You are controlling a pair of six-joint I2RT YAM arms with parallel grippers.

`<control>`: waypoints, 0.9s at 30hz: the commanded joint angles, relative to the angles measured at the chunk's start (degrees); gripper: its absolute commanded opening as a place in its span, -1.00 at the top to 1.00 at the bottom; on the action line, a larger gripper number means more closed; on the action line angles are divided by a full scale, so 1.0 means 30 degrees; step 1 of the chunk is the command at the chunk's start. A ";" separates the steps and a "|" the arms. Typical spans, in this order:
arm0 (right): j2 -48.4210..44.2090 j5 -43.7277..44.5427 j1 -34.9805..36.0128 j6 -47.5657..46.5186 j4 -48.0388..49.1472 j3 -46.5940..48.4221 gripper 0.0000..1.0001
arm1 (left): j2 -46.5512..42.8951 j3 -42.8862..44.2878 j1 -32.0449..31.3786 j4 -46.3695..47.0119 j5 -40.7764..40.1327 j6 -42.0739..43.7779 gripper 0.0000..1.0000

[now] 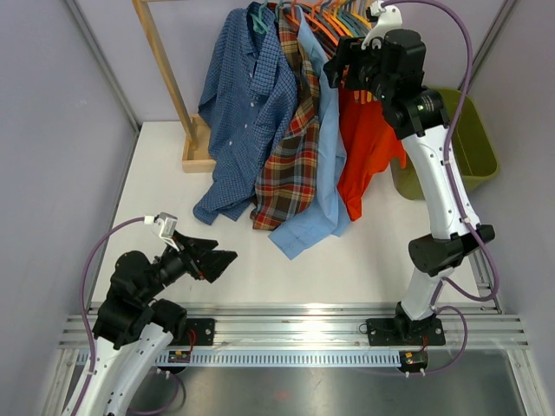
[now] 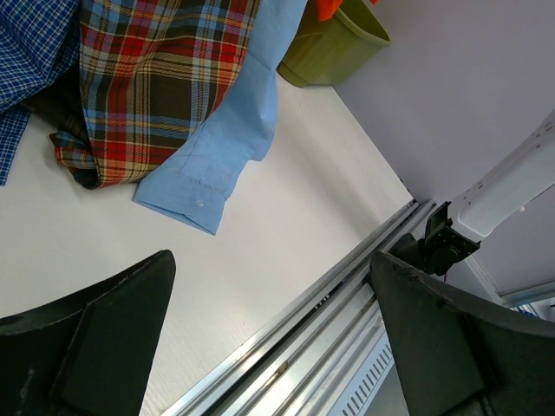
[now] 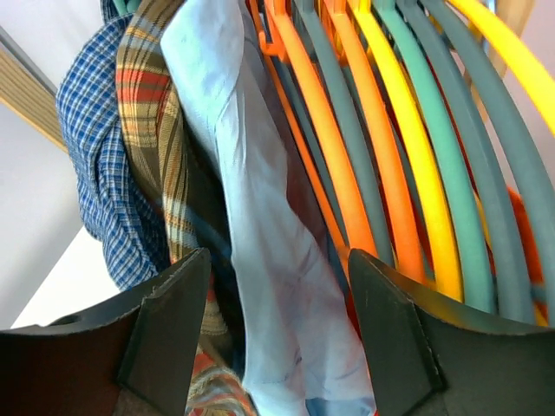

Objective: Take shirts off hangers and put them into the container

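Four shirts hang side by side on the rack: dark blue check (image 1: 247, 113), plaid (image 1: 295, 165), light blue (image 1: 325, 173) and orange-red (image 1: 364, 156). A bunch of orange, teal and yellow hangers (image 1: 334, 22) fans out above them. My right gripper (image 1: 340, 68) is up at the shoulders of the shirts. In its wrist view the gripper (image 3: 277, 321) is open, with a fold of the light blue shirt (image 3: 260, 217) between the fingers and the hangers (image 3: 381, 156) just right of it. The olive container (image 1: 473, 147) stands behind the right arm. My left gripper (image 1: 217, 260) is open and empty, well above the table.
A wooden rack post with its flat base frame (image 1: 198, 152) stands left of the shirts. The shirt tails and a blue cuff (image 2: 186, 199) lie on the white table. A metal rail (image 2: 347, 321) runs along the near edge. Grey walls close in on both sides.
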 commanded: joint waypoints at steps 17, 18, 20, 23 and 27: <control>0.2055 -0.2459 -0.0581 0.0404 -0.0428 0.1178 0.62 | -0.0010 0.0278 -0.0051 0.0424 0.0317 0.0231 -0.98; 0.2112 -0.2517 -0.0581 0.0434 -0.0486 0.1265 0.70 | -0.0009 0.0278 -0.0051 0.0424 0.0346 0.0231 -0.98; 0.2317 -0.2751 -0.0582 0.0405 -0.0632 0.1791 1.00 | -0.0038 0.0307 -0.0051 0.0424 0.0317 0.0202 -0.98; 0.2348 -0.3627 -0.0611 0.0347 -0.0547 0.2233 1.00 | -0.0009 0.0336 -0.0051 0.0366 0.0259 0.0231 -0.98; 0.0857 -0.4099 -0.0552 0.0375 0.1821 0.0451 1.00 | -0.0009 0.0570 -0.0051 0.0249 0.0171 0.0319 -0.98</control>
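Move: The upper front edge of the light-blue shirt, still hanging, lies from the right gripper about 3 cm ahead, 3 cm to its left and 6 cm below. The plaid shirt's upper part hangs about 4 cm left of that edge, level with it; the nearest orange hanger is 4 cm to the edge's right, 1 cm farther out and slightly higher. From the left gripper, the edge is some 36 cm ahead, 24 cm right and 18 cm higher. Sink the half-open right gripper about 6 cm while reaching forward and a little left, between the plaid shirt and the orange hanger, tipping the fingers down slightly. Close the fingers on the light-blue shirt's edge to pinch a fold, then keep that grip as the hand starts easing back and left, turning slightly counter-clockwise. ##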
